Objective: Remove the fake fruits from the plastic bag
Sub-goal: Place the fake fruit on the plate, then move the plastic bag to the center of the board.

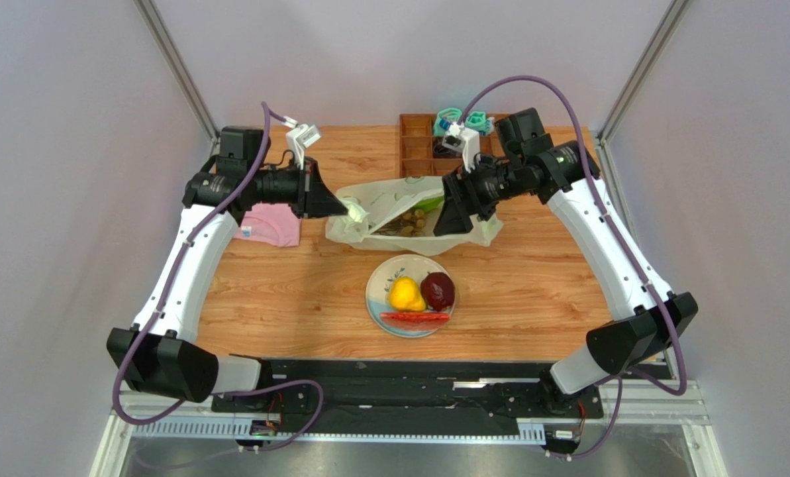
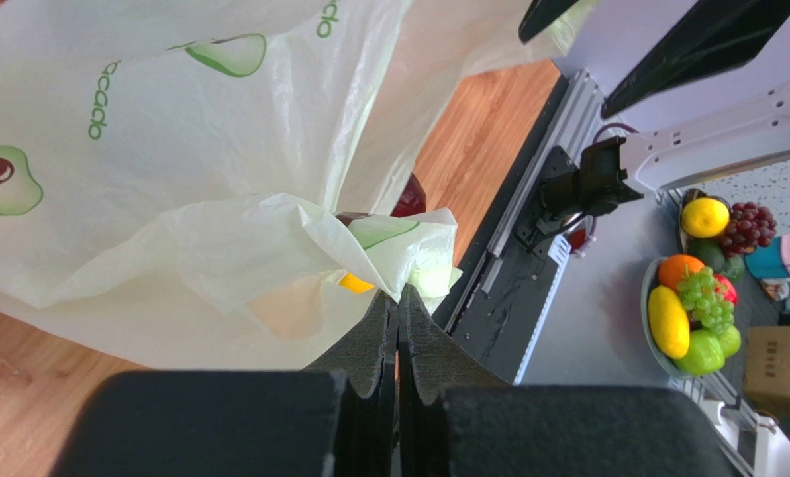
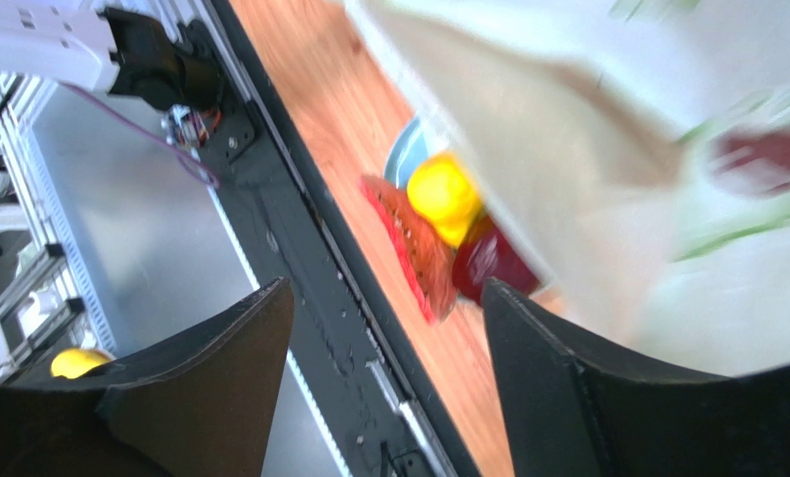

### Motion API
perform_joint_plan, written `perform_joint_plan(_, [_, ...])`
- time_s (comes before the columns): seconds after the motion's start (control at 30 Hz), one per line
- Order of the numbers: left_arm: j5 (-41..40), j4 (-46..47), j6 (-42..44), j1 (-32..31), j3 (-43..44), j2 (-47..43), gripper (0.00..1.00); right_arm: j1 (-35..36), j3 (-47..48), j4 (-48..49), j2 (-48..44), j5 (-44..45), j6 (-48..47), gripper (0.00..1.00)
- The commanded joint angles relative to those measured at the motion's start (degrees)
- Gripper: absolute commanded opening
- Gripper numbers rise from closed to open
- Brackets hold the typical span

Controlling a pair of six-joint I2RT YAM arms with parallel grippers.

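The pale yellow-green plastic bag (image 1: 409, 204) lies behind the plate (image 1: 381, 298), its mouth held up. My left gripper (image 1: 354, 209) is shut on the bag's left edge; the left wrist view shows a fold of the bag (image 2: 170, 149) pinched at the tips of that gripper (image 2: 401, 293). My right gripper (image 1: 443, 221) is at the bag's right side, open and empty (image 3: 387, 288). On the plate rest a yellow pear (image 1: 404, 293), a dark red round fruit (image 1: 437, 290) and a red slice (image 1: 416, 318). Small dark and green pieces (image 1: 419, 214) show inside the bag.
A pink folded cloth (image 1: 272, 225) lies left of the bag. A brown wooden tray (image 1: 419, 144) with teal items stands at the back. The black base rail (image 1: 409, 383) runs along the table's near edge. A bowl of fruit (image 2: 697, 308) sits off the table.
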Motion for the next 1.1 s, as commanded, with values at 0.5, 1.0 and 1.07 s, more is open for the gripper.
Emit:
perform_joint_plan(0.5, [-1.81,-5.53,7.86,0.27,-9.85,-13.78,0.00,14.47,-15.01,29.97,8.95,44.82,-11.72,0.24])
perform_joint_plan(1.0, [-3.56,-5.53,8.74,-7.72,32.04,14.60,0.00,-14.87,-10.44,34.20,2.29,58.22,-12.34,0.13])
perform_joint_plan(1.07, [-3.30,-5.80,9.09,-8.96,36.26,17.41,0.00,-16.90,-14.02,33.50,-3.51,57.87,-11.89,0.11])
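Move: The plastic bag's near rim, the part the right hand goes for, lies about 13 cm below it, some 4 cm ahead and 4 cm to its left. The dark red fruit on the plate is roughly 21 cm below this hand, 4 cm back and 1 cm left; the yellow fruit sits about 7 cm to the left of the red one. From the left hand, that near rim is some 21 cm right, 2 cm ahead and 15 cm below. The plastic bag is taken by its near rim: the right hand dips about 14 cm to it, fingers closing most of the way onto the plastic, then hauls it some 25 cm right and 15 cm forward, rising near the end, fingers swinging to point down and the hand turning clockwise. The left hand, still pinching the bag's left corner, draws back about 6 cm, then sweeps forward, up and somewhat right. ##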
